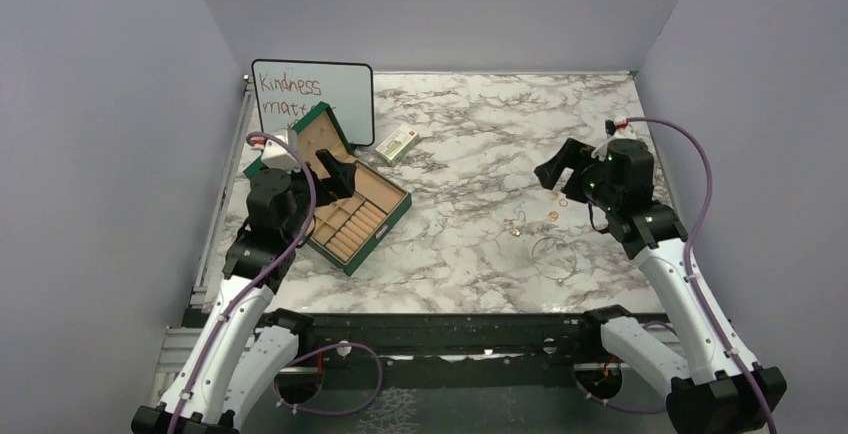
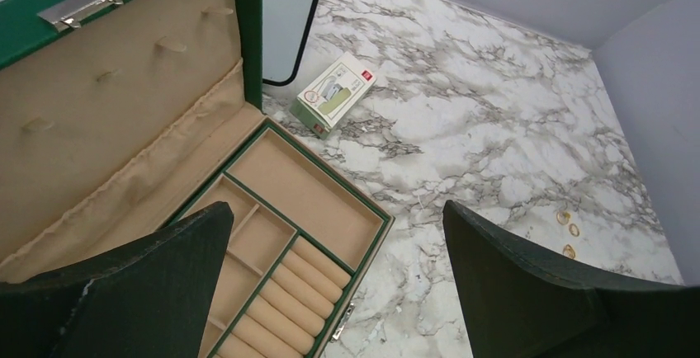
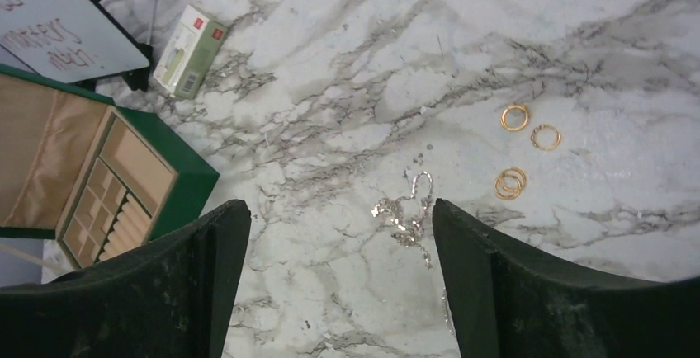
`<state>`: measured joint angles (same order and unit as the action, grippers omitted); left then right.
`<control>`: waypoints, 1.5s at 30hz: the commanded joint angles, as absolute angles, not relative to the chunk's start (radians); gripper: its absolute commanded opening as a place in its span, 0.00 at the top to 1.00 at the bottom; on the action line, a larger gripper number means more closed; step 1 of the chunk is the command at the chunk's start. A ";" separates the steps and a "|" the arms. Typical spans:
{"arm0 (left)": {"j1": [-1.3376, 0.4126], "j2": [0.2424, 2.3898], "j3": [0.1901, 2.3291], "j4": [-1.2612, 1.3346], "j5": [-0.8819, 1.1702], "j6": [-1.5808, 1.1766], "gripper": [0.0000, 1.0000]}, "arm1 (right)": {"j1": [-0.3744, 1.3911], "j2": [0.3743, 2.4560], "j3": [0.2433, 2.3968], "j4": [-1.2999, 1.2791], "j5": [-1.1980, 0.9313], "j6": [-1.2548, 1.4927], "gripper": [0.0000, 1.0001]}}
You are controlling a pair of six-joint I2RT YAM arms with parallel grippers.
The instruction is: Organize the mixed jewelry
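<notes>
The mixed jewelry lies loose on the marble right of centre. It includes gold rings (image 3: pixel 515 117) (image 1: pixel 553 216), a tangled silver chain (image 3: pixel 404 209) (image 1: pixel 517 224) and a thin silver wire loop (image 1: pixel 555 252). My right gripper (image 3: pixel 338 209) (image 1: pixel 560 176) hovers open above the marble, with the chain just inside its right finger and nothing held. The green box (image 1: pixel 360 216) (image 2: pixel 305 201) stands open at the left, showing tan compartments and ring rolls. My left gripper (image 2: pixel 337 209) (image 1: pixel 338 176) hangs open over the back of the box's tray, empty. At least three gold rings (image 2: pixel 568 219) show far right in the left wrist view.
A small white-and-green carton (image 1: pixel 397 143) (image 2: pixel 334 94) lies behind the box. A whiteboard (image 1: pixel 312 94) with red writing stands at the back left. Grey walls close in the table on three sides.
</notes>
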<state>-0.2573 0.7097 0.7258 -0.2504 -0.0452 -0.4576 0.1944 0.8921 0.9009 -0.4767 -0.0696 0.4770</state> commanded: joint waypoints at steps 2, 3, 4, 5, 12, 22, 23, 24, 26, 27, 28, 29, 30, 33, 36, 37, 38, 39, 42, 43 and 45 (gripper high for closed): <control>-0.270 0.667 0.603 -0.013 0.058 -0.483 0.01 | 0.187 0.994 0.862 -0.444 -0.025 0.584 0.13; -0.271 0.667 0.584 0.018 0.063 -0.489 0.01 | 0.188 1.029 0.869 -0.466 -0.021 0.595 0.13; -0.271 0.672 0.573 0.044 0.078 -0.487 0.01 | 0.187 1.065 0.875 -0.484 -0.013 0.602 0.13; -0.272 0.686 0.568 0.064 0.113 -0.478 0.01 | 0.187 1.096 0.876 -0.494 -0.005 0.600 0.14; -0.272 0.779 0.594 0.091 0.165 -0.459 0.01 | 0.187 1.266 0.871 -0.520 0.137 0.607 0.38; -0.300 0.815 0.590 0.133 0.150 -0.427 0.01 | 0.186 1.434 0.901 -0.481 0.329 0.554 0.55; -0.303 0.818 0.586 0.137 0.151 -0.425 0.01 | 0.185 1.446 0.905 -0.466 0.322 0.551 0.55; -0.307 0.822 0.582 0.144 0.157 -0.424 0.01 | 0.181 1.461 0.911 -0.452 0.317 0.550 0.55; -0.315 0.830 0.574 0.160 0.162 -0.429 0.01 | 0.173 1.497 0.935 -0.427 0.309 0.545 0.55; -0.318 0.835 0.572 0.165 0.161 -0.433 0.01 | 0.169 1.519 0.953 -0.421 0.312 0.546 0.55; -0.320 0.840 0.571 0.166 0.160 -0.435 0.01 | 0.161 1.541 0.971 -0.416 0.317 0.543 0.55; -0.322 0.843 0.572 0.166 0.156 -0.436 0.01 | 0.152 1.562 0.985 -0.404 0.317 0.534 0.57; -0.322 0.842 0.572 0.165 0.148 -0.437 0.01 | 0.145 1.577 0.995 -0.382 0.318 0.516 0.60; -0.323 0.842 0.577 0.147 0.125 -0.432 0.01 | 0.122 1.646 1.033 -0.349 0.281 0.451 0.64; -0.322 0.837 0.580 0.138 0.113 -0.426 0.01 | 0.115 1.699 1.067 -0.363 0.249 0.407 0.70; -0.322 0.839 0.581 0.137 0.112 -0.426 0.01 | 0.114 1.705 1.069 -0.361 0.243 0.397 0.70; -0.322 0.841 0.580 0.137 0.113 -0.426 0.01 | 0.112 1.707 1.069 -0.359 0.235 0.387 0.70; -0.322 0.845 0.580 0.138 0.117 -0.426 0.01 | 0.111 1.708 1.069 -0.355 0.221 0.373 0.70; -0.324 0.851 0.575 0.149 0.122 -0.430 0.01 | 0.108 1.723 1.078 -0.368 0.203 0.346 0.69; -0.324 0.850 0.573 0.151 0.122 -0.431 0.01 | 0.107 1.730 1.080 -0.371 0.198 0.340 0.69; -0.324 0.854 0.571 0.153 0.121 -0.433 0.01 | 0.105 1.738 1.078 -0.375 0.186 0.335 0.70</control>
<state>-0.3180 0.8486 0.5774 0.1219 0.1284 -0.4408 0.1116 1.7100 1.0496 -0.3817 0.2283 0.3820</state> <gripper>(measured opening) 0.987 0.309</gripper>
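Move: The gold ring lying farthest out is some 9 cm ahead of the right gripper, 7 cm to its right and about 22 cm below it. A second gold ring lies 2 cm right of that ring and 2 cm nearer the base, and a pair of rings some 5 cm straight back of the first; the silver chain is about 8 cm left of it and 7 cm back. From the left gripper the first ring is roughly 9 cm ahead, 45 cm right and 24 cm down. Lower the right gripper about 20 cm towards the farthest gold ring, first mainly down and right, then some 7 cm forward close above the table, tipping the fingers down about 30 degrees and closing them to roughly a third open around the ring's place. Meanwhile carry the open left gripper about 6 cm right and slightly down above the jewelry box, swinging it clockwise. ##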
